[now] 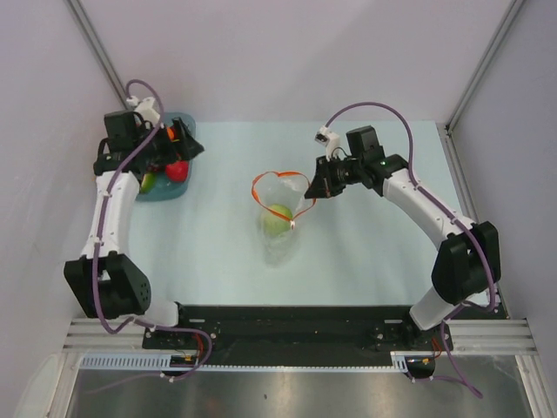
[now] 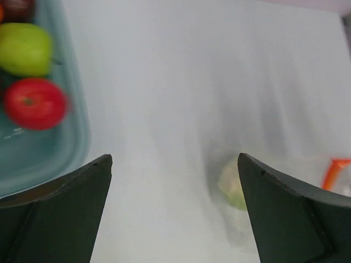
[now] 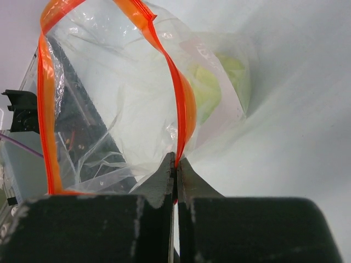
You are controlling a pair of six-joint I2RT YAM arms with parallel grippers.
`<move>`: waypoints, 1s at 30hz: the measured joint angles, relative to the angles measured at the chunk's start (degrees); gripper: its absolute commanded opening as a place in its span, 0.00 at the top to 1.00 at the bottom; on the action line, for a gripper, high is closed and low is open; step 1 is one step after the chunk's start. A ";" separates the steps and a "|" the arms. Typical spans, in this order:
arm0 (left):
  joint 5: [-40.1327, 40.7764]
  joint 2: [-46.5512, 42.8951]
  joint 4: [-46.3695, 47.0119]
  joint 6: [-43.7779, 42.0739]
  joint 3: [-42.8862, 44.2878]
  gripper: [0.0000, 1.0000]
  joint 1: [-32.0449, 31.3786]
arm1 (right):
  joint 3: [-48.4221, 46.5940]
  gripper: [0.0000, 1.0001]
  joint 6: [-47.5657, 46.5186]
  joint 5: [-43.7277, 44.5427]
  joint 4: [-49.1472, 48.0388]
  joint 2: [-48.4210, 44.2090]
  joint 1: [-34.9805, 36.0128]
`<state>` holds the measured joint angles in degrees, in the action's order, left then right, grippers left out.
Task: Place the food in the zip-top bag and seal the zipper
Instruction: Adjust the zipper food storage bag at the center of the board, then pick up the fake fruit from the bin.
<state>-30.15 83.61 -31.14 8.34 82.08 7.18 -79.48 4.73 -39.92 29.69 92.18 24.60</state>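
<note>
The clear zip-top bag (image 1: 280,228) stands mid-table with its red-orange zipper (image 1: 280,177) spread open, and a green apple (image 1: 278,218) lies inside. My right gripper (image 1: 312,193) is shut on the zipper's right edge (image 3: 181,120) and holds the mouth up. My left gripper (image 1: 184,146) is open and empty over the right edge of the teal tray (image 1: 165,193). The tray holds a red apple (image 2: 34,103) and another green apple (image 2: 24,49); a dark fruit shows at its far corner. In the left wrist view the bagged apple (image 2: 232,184) shows blurred between the fingers.
The teal tray (image 2: 66,159) sits at the table's back left. Grey walls enclose the back and both sides. A black rail with the arm bases runs along the near edge (image 1: 296,324).
</note>
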 measured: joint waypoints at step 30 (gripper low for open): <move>28.70 38.23 5.70 17.25 15.54 0.00 6.23 | -11.17 1.00 -1.60 0.22 2.60 12.39 -0.11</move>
<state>-1.45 121.84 -25.43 25.58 97.62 13.41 -90.65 3.14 -39.70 32.29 104.57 24.49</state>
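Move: The round red fruit near the bowl's right side lies some 13 cm ahead of the left hand, 14 cm to its left and 21 cm below. The green apple is about 7 cm beyond that fruit and 1 cm to its right; the grapes are 8 cm left of it and 4 cm farther out. From the right hand, holding the bag's rim, the green cabbage inside is roughly 11 cm left, 3 cm ahead and 16 cm below. The round red fruit in the bowl is what the open left hand sweeps to, going left and forward and then mostly down, about 20 cm lower in all, while turning some 40 degrees counter-clockwise and tipping its fingers down to straddle the fruit. The bag's rim stays pinched in the right fingers, which carry it about 4 cm forward and a little down. ##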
